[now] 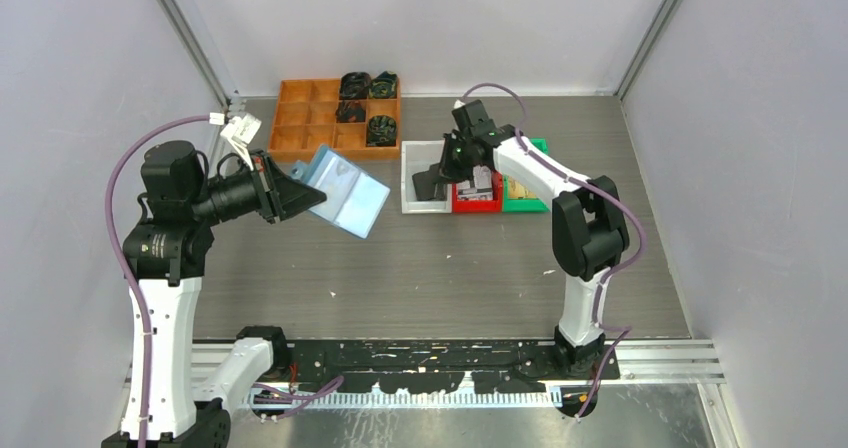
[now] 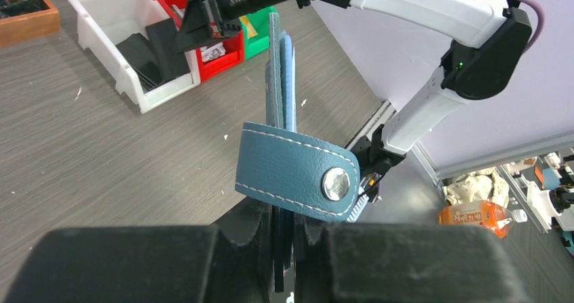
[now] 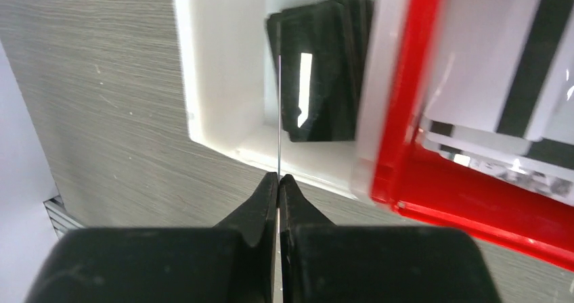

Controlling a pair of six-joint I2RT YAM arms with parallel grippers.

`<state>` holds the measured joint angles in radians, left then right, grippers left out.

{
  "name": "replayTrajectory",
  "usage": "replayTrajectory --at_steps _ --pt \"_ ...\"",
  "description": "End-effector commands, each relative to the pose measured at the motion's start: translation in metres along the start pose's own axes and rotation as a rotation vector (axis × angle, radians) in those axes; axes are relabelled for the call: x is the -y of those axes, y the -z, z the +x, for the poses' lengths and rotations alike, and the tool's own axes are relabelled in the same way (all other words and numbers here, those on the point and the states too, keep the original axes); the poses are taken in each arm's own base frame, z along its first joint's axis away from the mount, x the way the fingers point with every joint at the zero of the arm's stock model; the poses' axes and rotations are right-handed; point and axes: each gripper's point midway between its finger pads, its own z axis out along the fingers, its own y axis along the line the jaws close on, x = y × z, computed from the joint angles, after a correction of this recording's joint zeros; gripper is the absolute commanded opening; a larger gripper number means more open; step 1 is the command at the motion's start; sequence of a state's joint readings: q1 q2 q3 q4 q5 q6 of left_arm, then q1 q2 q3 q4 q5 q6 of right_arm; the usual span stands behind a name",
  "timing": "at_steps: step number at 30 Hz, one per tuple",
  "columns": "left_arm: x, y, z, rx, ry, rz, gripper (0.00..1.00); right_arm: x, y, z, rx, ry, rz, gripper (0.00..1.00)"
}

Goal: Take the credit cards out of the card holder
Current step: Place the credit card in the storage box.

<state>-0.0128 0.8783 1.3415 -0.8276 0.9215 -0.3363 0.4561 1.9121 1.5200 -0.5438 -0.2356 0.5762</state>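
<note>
My left gripper is shut on the light blue card holder and holds it in the air above the table's left half. In the left wrist view the holder stands edge-on, its strap with a metal snap folded across in front. My right gripper is shut on a dark credit card, seen edge-on as a thin line over the white bin. More dark cards lie in that bin.
A red bin with pale striped cards stands next to the white one, then a green bin. An orange compartment tray with dark items sits at the back left.
</note>
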Motion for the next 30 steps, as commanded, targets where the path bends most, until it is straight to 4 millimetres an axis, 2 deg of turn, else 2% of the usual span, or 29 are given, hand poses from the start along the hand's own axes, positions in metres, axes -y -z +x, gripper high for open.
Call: replayTrajectory --at_steps 1,7,16,18,22,25,27,30 --pt "0.022 0.006 -0.011 0.036 -0.057 0.073 0.01 -0.030 0.005 -0.021 0.069 0.086 -0.032 0.01" --pt "0.028 0.007 -0.009 0.030 -0.050 0.108 0.01 -0.029 -0.013 -0.021 0.054 0.121 -0.008 0.01" --pt "0.045 0.011 -0.008 0.031 -0.062 0.201 0.01 -0.023 -0.021 -0.031 0.056 0.173 0.046 0.01" --pt "0.047 0.011 -0.007 0.030 -0.068 0.211 0.01 -0.024 -0.016 -0.034 0.068 0.177 0.054 0.13" --pt "0.051 0.014 -0.004 0.029 -0.090 0.235 0.01 -0.044 0.011 -0.042 0.124 0.190 0.010 0.40" --pt "0.055 0.016 -0.002 0.028 -0.126 0.253 0.00 -0.069 0.044 -0.047 0.169 0.191 -0.082 0.49" --pt "0.057 0.018 0.000 0.029 -0.147 0.256 0.00 -0.084 0.072 -0.046 0.194 0.202 -0.141 0.53" --pt "0.059 0.021 0.005 0.021 -0.185 0.267 0.00 -0.106 0.128 -0.045 0.276 0.224 -0.243 0.61"
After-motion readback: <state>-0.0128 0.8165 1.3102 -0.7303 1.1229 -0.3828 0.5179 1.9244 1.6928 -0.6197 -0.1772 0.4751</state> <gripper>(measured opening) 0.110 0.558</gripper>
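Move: My right hand holds a dark card over the near part of the white bin; the card pile in that bin lies about 4 cm to my left, 1 cm farther out and some 7 cm below. The red bin's middle is roughly 6 cm to my right and 1 cm farther out, also 7 cm down. From my left hand, which holds the card holder up high, the pile is about 18 cm right, 20 cm ahead and 34 cm down. I slide my right hand about 3 cm left, away from the red bin, then sink some 3 cm while easing forward, lowering the card to the pile; there I open my fingers to about half, let go and lift about 6 cm clear. Meanwhile my left hand keeps its grip on the card holder, draws back and rises a little, and turns slightly clockwise. ##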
